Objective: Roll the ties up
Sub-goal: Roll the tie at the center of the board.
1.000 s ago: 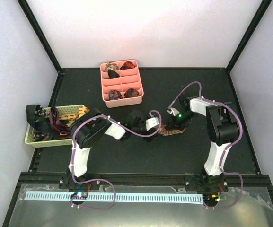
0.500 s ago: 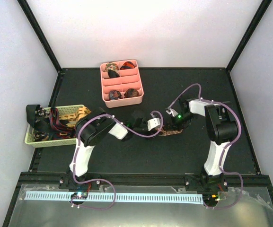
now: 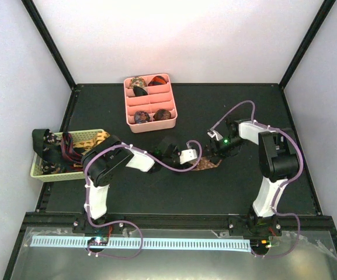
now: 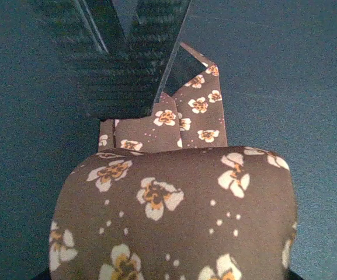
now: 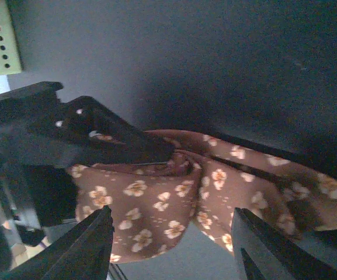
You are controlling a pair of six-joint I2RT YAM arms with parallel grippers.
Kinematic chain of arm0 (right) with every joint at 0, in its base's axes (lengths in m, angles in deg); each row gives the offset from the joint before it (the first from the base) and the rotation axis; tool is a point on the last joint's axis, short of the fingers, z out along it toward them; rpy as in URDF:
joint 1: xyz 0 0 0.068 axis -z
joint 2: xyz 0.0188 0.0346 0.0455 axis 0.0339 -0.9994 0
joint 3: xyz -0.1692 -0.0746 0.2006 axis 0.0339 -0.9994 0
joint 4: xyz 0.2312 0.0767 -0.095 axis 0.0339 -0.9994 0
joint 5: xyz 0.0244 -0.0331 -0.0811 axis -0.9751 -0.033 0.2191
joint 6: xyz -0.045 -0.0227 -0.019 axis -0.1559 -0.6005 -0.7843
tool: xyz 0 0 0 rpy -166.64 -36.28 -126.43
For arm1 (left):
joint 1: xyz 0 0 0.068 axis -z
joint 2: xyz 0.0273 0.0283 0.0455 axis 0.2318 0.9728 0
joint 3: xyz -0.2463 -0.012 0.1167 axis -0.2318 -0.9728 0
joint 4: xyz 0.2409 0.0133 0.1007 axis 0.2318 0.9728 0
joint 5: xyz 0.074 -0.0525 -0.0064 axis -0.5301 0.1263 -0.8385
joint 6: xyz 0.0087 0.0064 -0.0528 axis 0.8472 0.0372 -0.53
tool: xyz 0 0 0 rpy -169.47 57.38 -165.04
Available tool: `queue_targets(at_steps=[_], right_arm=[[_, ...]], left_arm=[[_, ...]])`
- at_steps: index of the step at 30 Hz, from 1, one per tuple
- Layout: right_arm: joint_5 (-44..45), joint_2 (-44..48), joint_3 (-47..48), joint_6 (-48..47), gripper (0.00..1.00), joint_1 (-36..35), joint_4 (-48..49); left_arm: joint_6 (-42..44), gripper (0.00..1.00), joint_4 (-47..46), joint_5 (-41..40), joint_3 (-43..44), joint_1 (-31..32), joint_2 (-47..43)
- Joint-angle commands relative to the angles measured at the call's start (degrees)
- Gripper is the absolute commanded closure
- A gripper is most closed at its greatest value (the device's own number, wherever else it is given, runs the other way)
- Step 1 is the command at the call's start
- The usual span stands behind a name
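Note:
A brown tie (image 3: 208, 165) with white-orange flowers lies mid-table, partly rolled. In the left wrist view its roll (image 4: 174, 216) fills the bottom and hides my left jaws; a flat tail (image 4: 200, 116) runs on beyond it. My left gripper (image 3: 195, 157) is shut on the roll, and its black fingers (image 5: 115, 146) show clamped over the fabric (image 5: 156, 204) in the right wrist view. My right gripper (image 5: 171, 248) stands open just short of the roll, touching nothing. From above, the right gripper (image 3: 214, 151) sits right beside the left one.
A pink divided tray (image 3: 172, 105) at the back holds rolled ties (image 3: 138, 83). A pale woven basket (image 3: 92, 137) at the left edge holds several loose ties (image 3: 63, 153). Black frame posts stand at the table's back corners.
My right gripper has opened, let go of the tie and drawn back a little. My left gripper has closed on the roll.

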Motion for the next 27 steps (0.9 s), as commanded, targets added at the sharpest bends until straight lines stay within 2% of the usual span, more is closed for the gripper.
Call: queue_targets(at_steps=[1, 5, 8, 9, 12, 14, 16, 22, 27], right_arm=[[-4.3, 2.0, -0.7, -0.3, 0.42, -1.7, -0.9], [-4.8, 2.0, -0.9, 1.7, 0.42, -4.1, 1.4], [-2.8, 1.2, -0.1, 2.2, 0.51, -5.3, 2.0], [-1.4, 0.7, 0.1, 2.2, 0.56, -5.4, 1.6], [2.7, -0.9, 1.3, 0.1, 0.83, -5.3, -0.7], [3.4, -1.1, 1.4, -1.0, 0.97, -4.8, -1.9], [5.0, -0.6, 1.0, -2.0, 0.98, -4.5, -2.6], [13.9, -0.2, -1.5, -3.4, 0.98, -3.9, -1.8], [18.9, 0.3, -2.2, -2.4, 0.98, -4.0, 0.5]], left_arm=[[2.0, 0.67, 11.8, -3.0, -1.1, 0.4, 1.9], [1.8, 0.66, 12.4, -2.9, -0.3, 0.6, 2.3], [1.7, 0.66, 12.4, -2.8, -0.4, 0.6, 2.3], [1.7, 0.66, 12.4, -2.8, -0.5, 0.6, 2.3], [1.7, 0.66, 12.6, -2.8, -0.5, 0.6, 2.3], [1.6, 0.65, 12.8, -2.8, -0.4, 0.7, 2.3], [1.2, 0.62, 12.8, -3.1, -0.2, 0.6, 2.3], [-1.7, 0.32, 8.0, 1.0, -1.2, -0.5, -0.9], [-3.6, 0.23, 0.7, 4.9, -2.4, -0.8, -3.5]])
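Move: The left gripper already holds the tie's roll by its near and far ends, its middle about 1 cm right of that hand point and level with it. From the right hand, the roll lies roughly 5 cm left, 2 cm back and 2 cm lower. The loose tail's middle is about 3 cm back, 1 cm left and 4 cm below the right hand. The pink box stands some 23 cm ahead and 16 cm left of the left hand. Bring the open right gripper about 3 cm left and 2 cm back onto the roll's top, rising slightly, and shut it to pinch the outer cloth. Draw that pinch roughly 3 cm back to the right and 2 cm down over the tail, tipping the fingers down some 10 degrees. Meanwhile keep the left hand nearly in place, and open its fingers off the roll's ends during the pull. ##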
